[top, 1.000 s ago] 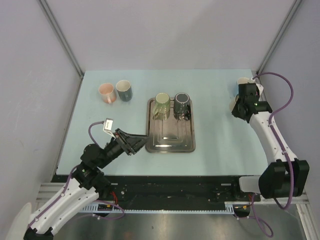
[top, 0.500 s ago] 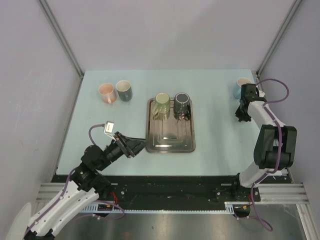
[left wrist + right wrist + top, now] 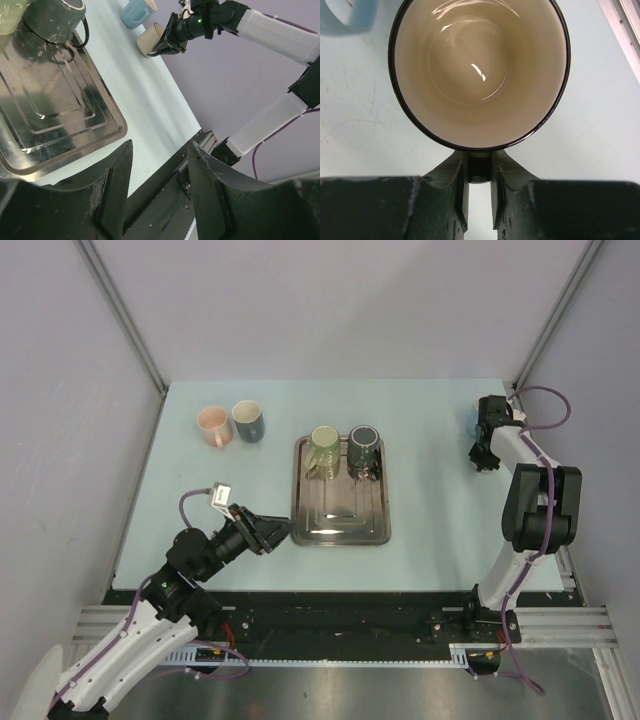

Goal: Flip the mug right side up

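Note:
The mug [image 3: 480, 70] is cream inside with a dark rim, and its mouth faces straight up at the right wrist camera, with the pale table behind it. My right gripper [image 3: 480, 165] is shut on its handle, one finger on each side. In the left wrist view the same mug [image 3: 148, 41] sits at the tip of the right gripper [image 3: 167, 42], near the far right table edge. From above, the right gripper [image 3: 482, 457] hides the mug. My left gripper [image 3: 160, 145] is open and holds nothing, raised high by the tray's near left corner [image 3: 275, 530].
A steel tray [image 3: 340, 525] in mid-table carries a green mug [image 3: 323, 445] and a dark grey mug [image 3: 363, 447] at its far end. A light blue mug [image 3: 345, 17] stands just beyond the held mug. A pink mug [image 3: 213, 425] and a teal mug [image 3: 247, 420] stand far left.
The right arm has come down, lowering the held mug at the far right. The left gripper has shifted slightly along the tray's edge.

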Robot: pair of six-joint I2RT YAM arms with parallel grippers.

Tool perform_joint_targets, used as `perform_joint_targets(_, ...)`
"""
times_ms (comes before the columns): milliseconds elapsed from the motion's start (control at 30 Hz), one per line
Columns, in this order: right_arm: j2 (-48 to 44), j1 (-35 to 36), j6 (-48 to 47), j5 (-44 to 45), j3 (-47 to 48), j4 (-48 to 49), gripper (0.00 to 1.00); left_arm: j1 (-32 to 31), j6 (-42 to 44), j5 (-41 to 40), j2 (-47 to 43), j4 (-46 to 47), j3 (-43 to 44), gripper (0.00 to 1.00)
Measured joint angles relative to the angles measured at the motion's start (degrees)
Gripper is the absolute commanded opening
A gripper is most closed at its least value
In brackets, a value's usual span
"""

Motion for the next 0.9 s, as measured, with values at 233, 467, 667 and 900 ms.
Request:
perform_joint_targets(233,3.9,-0.2,-0.5,1.0,4.1,0.0,0.00,0.0,0.9,-1.0,1.9,0.0,0.0,0.52)
perform_joint_targets(467,5.1,-0.2,-1.0,1.6,5.1,-0.3,0.02,0.0,1.2,-1.4,2.8,0.0,0.0,0.52)
perform_joint_targets(667,5.5,-0.2,-1.0,1.8,5.6,-0.5,0.35,0.0,1.2,-1.5,2.9,0.0,0.0,0.53)
perform_joint_targets(900,5.0,-0.1,-0.6,1.6,5.6,-1.4,0.50,0.0,1.2,-1.4,2.8,0.0,0.0,0.53)
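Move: My right hand still grips the beige mug's handle low over the table, with the cup upright about 5 cm ahead of the hand and 4 cm to its right. The spot where the cup will stand is about 7 cm ahead of me, 5 cm to my right and 5 cm below. The light blue mug stands about 16 cm ahead and 3 cm to my right. From my left hand, that spot is roughly 30 cm ahead, 58 cm to the right and 20 cm lower. With my right hand I ease the upright beige mug about 2 cm forward, towards the light blue mug, drifting a little to the right and barely sinking. There I hold nearly still, wrist steady, then open my fingers to about half their range so both pads come free of the handle. ##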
